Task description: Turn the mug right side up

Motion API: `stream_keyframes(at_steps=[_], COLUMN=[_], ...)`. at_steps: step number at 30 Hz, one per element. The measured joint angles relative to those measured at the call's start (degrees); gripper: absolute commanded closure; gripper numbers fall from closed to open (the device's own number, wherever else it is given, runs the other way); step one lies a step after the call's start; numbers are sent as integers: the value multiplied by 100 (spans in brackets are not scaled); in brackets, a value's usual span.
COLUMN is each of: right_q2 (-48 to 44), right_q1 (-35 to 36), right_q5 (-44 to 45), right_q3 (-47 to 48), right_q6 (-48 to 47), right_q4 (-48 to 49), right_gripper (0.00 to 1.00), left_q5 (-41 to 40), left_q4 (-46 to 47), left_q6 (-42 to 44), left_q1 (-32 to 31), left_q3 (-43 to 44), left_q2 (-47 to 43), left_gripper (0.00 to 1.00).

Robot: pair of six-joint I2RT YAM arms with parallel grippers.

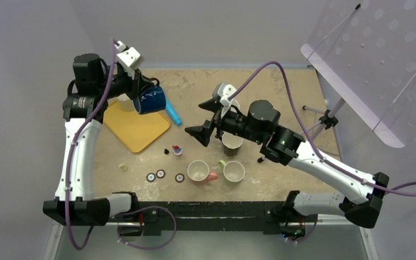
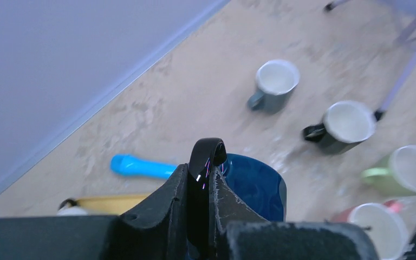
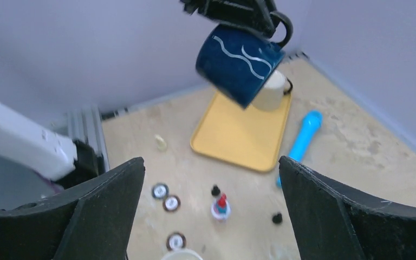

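A dark blue mug with white wavy lines hangs tilted in the air over the far corner of the yellow tray. My left gripper is shut on its black handle; the mug body shows just past the fingers. The right wrist view shows the mug held high, handle at the upper right. My right gripper is open and empty above the table's middle, to the right of the mug; its jaws stand wide apart in its wrist view.
A blue tube lies beside the tray. A cream cup stands on the tray. Upright mugs: dark, pink-handled, green, grey. Bottle caps and a small red-topped piece lie near front. A perforated panel stands at right.
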Motion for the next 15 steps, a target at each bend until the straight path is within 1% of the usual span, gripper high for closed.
stream_keyframes(at_steps=[3,6,10,11,12,13,14,15], right_q2=[273,680,1082,1172,1224,1285,1344,1421], right_q1=[-356,-592,-745,-752,-756,-754,-754,-754], right_q5=[-501,-1123,-1641,-1735,-1832,-1939,-2070,-2236], right_q3=[-2,-55,17,52,66,76,103,157], right_q6=[693,1370,1947,2079,2162,2243,2330,2387], right_q4=[911,1558,1860,1939,2024,2124,2214,2295], right_gripper=[2,2,6,11,20,37,69,96], left_q5=[715,1338,1792,1904,1993,2055,2129,2192], left_q4=[149,363,629,697,734,796,876,955], left_q6=[-1082,-2002,-2739,-2889,-3008,-3099,-3176,-3252], left_q1=[0,-44,-190,-223,-247,-264,-278,-284], left_q3=[188,205,74,24,-11,-59,-133,-225], left_q2=[-289,-348,-334,-337,-337,-350,-372,-409], left_gripper=[100,100,100,100,100,100,100,100])
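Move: The mug hangs by its handle from the left fingers, its middle about 7 cm ahead of the open right hand, 14 cm to its left and some 4 cm lower. The light-blue bottle lies on the table roughly 17 cm ahead, 10 cm left and 36 cm below that hand; the yellow tray about 11 cm ahead and 22 cm left, as low. From the left hand, the right gripper is some 13 cm back and 14 cm right, about level. The mug, its handle still pinched by the left hand, is carried about 7 cm right, as far back and some 5 cm up towards the right gripper, the left wrist swinging its fingers round to point more rightward and level. The right hand comes about 6 cm left to meet it, turning counter-clockwise and tilting its fingers slightly up; at the last its wide-open fingers begin closing around the mug's rim. ##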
